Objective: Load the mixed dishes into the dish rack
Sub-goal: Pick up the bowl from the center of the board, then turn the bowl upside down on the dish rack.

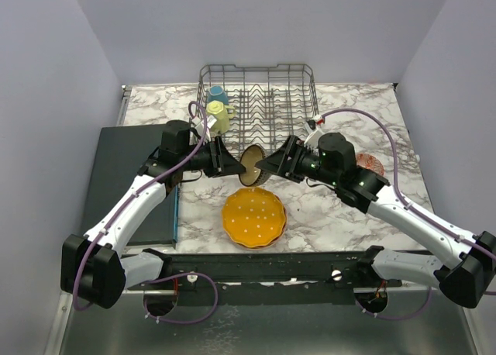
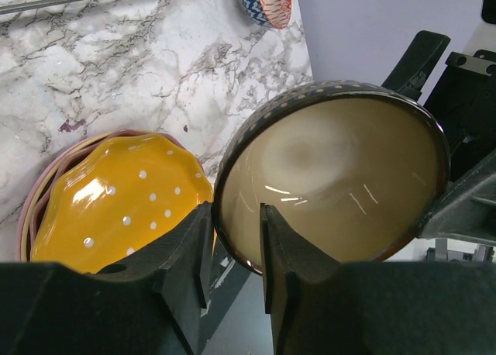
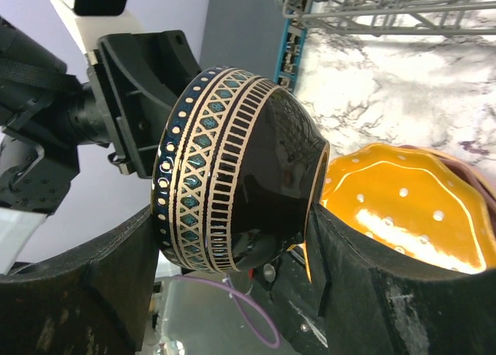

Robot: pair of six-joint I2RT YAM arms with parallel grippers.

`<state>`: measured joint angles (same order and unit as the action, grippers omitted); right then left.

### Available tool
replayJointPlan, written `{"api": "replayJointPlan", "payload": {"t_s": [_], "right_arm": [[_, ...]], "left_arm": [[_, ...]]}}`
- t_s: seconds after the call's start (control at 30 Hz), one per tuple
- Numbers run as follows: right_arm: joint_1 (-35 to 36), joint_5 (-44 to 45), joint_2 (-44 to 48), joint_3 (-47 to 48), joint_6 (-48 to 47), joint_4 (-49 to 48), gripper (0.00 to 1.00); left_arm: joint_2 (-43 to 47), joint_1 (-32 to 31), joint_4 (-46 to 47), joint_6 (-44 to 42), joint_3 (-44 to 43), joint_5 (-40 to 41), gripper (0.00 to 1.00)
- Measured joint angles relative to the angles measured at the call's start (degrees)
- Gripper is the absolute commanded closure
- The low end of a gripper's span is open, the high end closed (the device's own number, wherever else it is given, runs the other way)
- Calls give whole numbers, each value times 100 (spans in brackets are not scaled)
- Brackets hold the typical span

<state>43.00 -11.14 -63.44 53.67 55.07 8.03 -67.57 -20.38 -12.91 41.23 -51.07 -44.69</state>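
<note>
A dark brown bowl (image 1: 252, 163) with gold and teal bands hangs in the air between both arms, tipped on its side above the table. My right gripper (image 1: 265, 166) is shut on it, one finger on the rim and one on the base (image 3: 232, 177). My left gripper (image 2: 236, 215) stands open astride the bowl's rim (image 2: 333, 177), with a gap beside the wall. Below lies an orange scalloped, white-dotted plate (image 1: 254, 217) on a pink plate (image 2: 27, 208). The grey wire dish rack (image 1: 257, 66) stands behind, with a blue mug (image 1: 217, 95) and a yellow mug (image 1: 219, 118) at its left end.
A blue-patterned bowl with an orange inside (image 1: 370, 165) sits on the marble to the right, behind my right arm. A dark flat mat (image 1: 124, 184) covers the table's left side under my left arm. Grey walls close in on both sides.
</note>
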Motion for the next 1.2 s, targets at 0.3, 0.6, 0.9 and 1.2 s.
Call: {"api": "replayJointPlan", "payload": {"t_s": [0.3,0.6,0.9,1.2], "right_arm": [[0,431,-103,319,-339,573,78],[-195,791,-339,710,-774,1104,79],[-452,1349,-885,1576,-1513,1786,80],[-793,1836,-1858,2815,-2564,2371,84]], "left_arm": [[0,2,-122,-160,-85,37,48],[39,46,-551,-553,-295,332,47],[170,55,-1021,-1005,-295,734,47],[361,55,-1272,-1353,-260,968,47]]}}
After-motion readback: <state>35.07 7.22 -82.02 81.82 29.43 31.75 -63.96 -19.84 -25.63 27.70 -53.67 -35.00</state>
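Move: The right hand already pinches the dark bowl, with the bowl's middle about 3 cm to its left. The dish rack's middle lies some 25 cm ahead, about 2 cm left and 20 cm below. The yellow plate is some 6 cm back, 3 cm left and 24 cm below; the green cup in the rack is 24 cm ahead and 13 cm left. From the left hand, the bowl is about 5 cm right and the rack 24 cm ahead, 5 cm right. The right hand keeps its pinch on the bowl and carries it off the left fingers, forward and rightward from above the plate to the rack's near edge, some 12 cm forward at an ever quicker pace and nearly level. Its fingers swing clockwise to point more forward and dip lower. The left fingers, already loosening, spread wider around the bowl's rim, and that hand backs off about 3 cm leftward. ##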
